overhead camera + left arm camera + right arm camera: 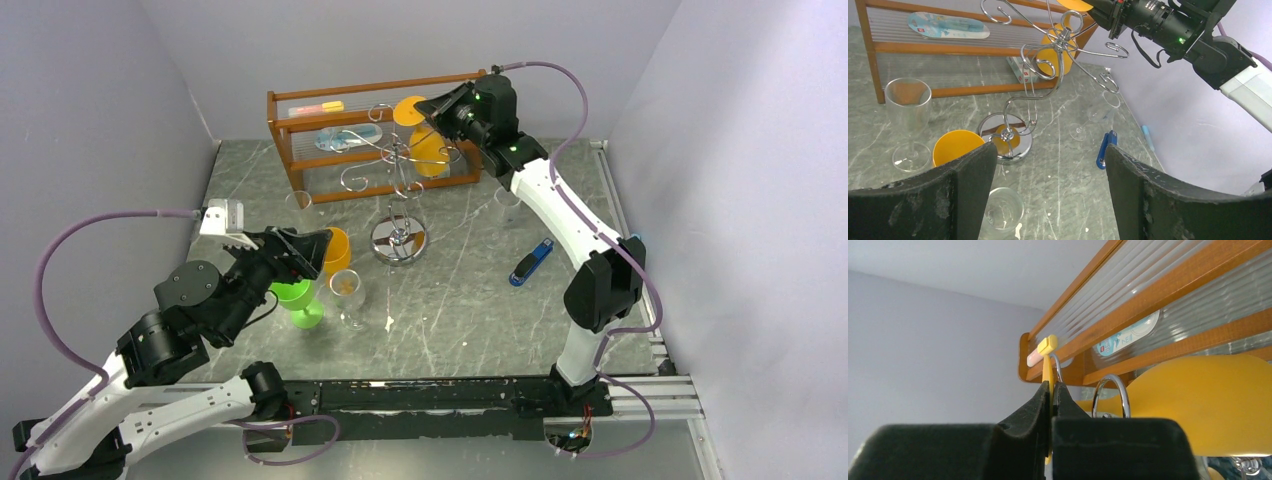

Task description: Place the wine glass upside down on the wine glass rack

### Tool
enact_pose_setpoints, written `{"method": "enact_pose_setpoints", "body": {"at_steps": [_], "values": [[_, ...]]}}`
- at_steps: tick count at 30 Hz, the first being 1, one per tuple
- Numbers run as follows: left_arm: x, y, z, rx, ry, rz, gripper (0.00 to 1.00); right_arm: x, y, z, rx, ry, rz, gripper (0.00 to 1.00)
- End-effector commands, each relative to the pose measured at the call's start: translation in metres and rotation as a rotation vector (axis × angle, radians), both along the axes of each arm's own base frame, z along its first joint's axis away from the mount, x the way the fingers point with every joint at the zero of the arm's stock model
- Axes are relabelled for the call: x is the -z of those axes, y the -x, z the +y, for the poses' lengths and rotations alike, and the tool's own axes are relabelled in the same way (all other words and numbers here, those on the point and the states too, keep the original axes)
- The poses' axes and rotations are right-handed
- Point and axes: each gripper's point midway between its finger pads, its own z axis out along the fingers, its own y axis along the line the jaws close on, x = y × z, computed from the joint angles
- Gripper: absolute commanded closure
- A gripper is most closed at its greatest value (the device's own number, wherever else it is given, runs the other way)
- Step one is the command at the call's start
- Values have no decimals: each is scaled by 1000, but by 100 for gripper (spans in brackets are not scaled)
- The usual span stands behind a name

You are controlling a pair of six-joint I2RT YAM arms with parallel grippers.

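Observation:
The wine glass is yellow and hangs upside down at the wine glass rack (400, 160), its bowl (431, 153) low among the curled silver arms and its round foot (408, 108) on top. My right gripper (436, 108) is shut on that foot. In the right wrist view the thin yellow foot (1048, 365) sits edge-on between the shut fingers of the right gripper (1052, 388), with a rack loop (1110, 390) and the bowl (1198, 400) beside them. My left gripper (1050, 165) is open and empty, above the table to the left of the rack's shiny base (1015, 145).
An orange glass (337, 250), a green glass (296, 300) and a clear glass (347, 290) stand by my left gripper. More clear glasses (908, 107) (1093, 117) stand near the rack. A blue object (531, 262) lies right. The wooden shelf (375, 90) stands behind.

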Motion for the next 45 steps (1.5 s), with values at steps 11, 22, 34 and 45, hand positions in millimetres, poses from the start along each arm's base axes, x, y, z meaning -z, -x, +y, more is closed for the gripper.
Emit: {"method": "enact_pose_setpoints", "body": {"at_steps": [11,22,34,45], "values": [[10,-2,8,-42,-16,18,17,-29,27,-17,-18,4,-64,100],[15,-5,1,-36,-38,33,16,-22,9,-50,123,56,-69,100],[15,-5,1,-33,-42,36,16,-7,-8,-39,71,75,-84,84],[14,-5,4,-49,-44,42,17,-20,6,-54,88,150,-99,44]]}}
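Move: The right hand holds the orange wine glass upside down by its foot, bowl hanging below. The rack's far right hook lies about 4 cm to its right, 1 cm back and 2 cm below. The rack's centre top is some 8 cm back, 3 cm left and 4 cm below; the near right hook is 8 cm back, 8 cm right and 3 cm lower. From the left hand the far right hook is roughly 27 cm ahead, 20 cm right and 3 cm below. Still pinching the glass by its foot, the right hand draws back a couple of centimetres and swings about 5 cm right while rising 3 cm, carrying the stem over to the far right hook. It then eases forward and down some 3 cm each to set the foot on the hook, and the fingers open to about half, letting go of the foot as the hand lifts about a centimetre. ##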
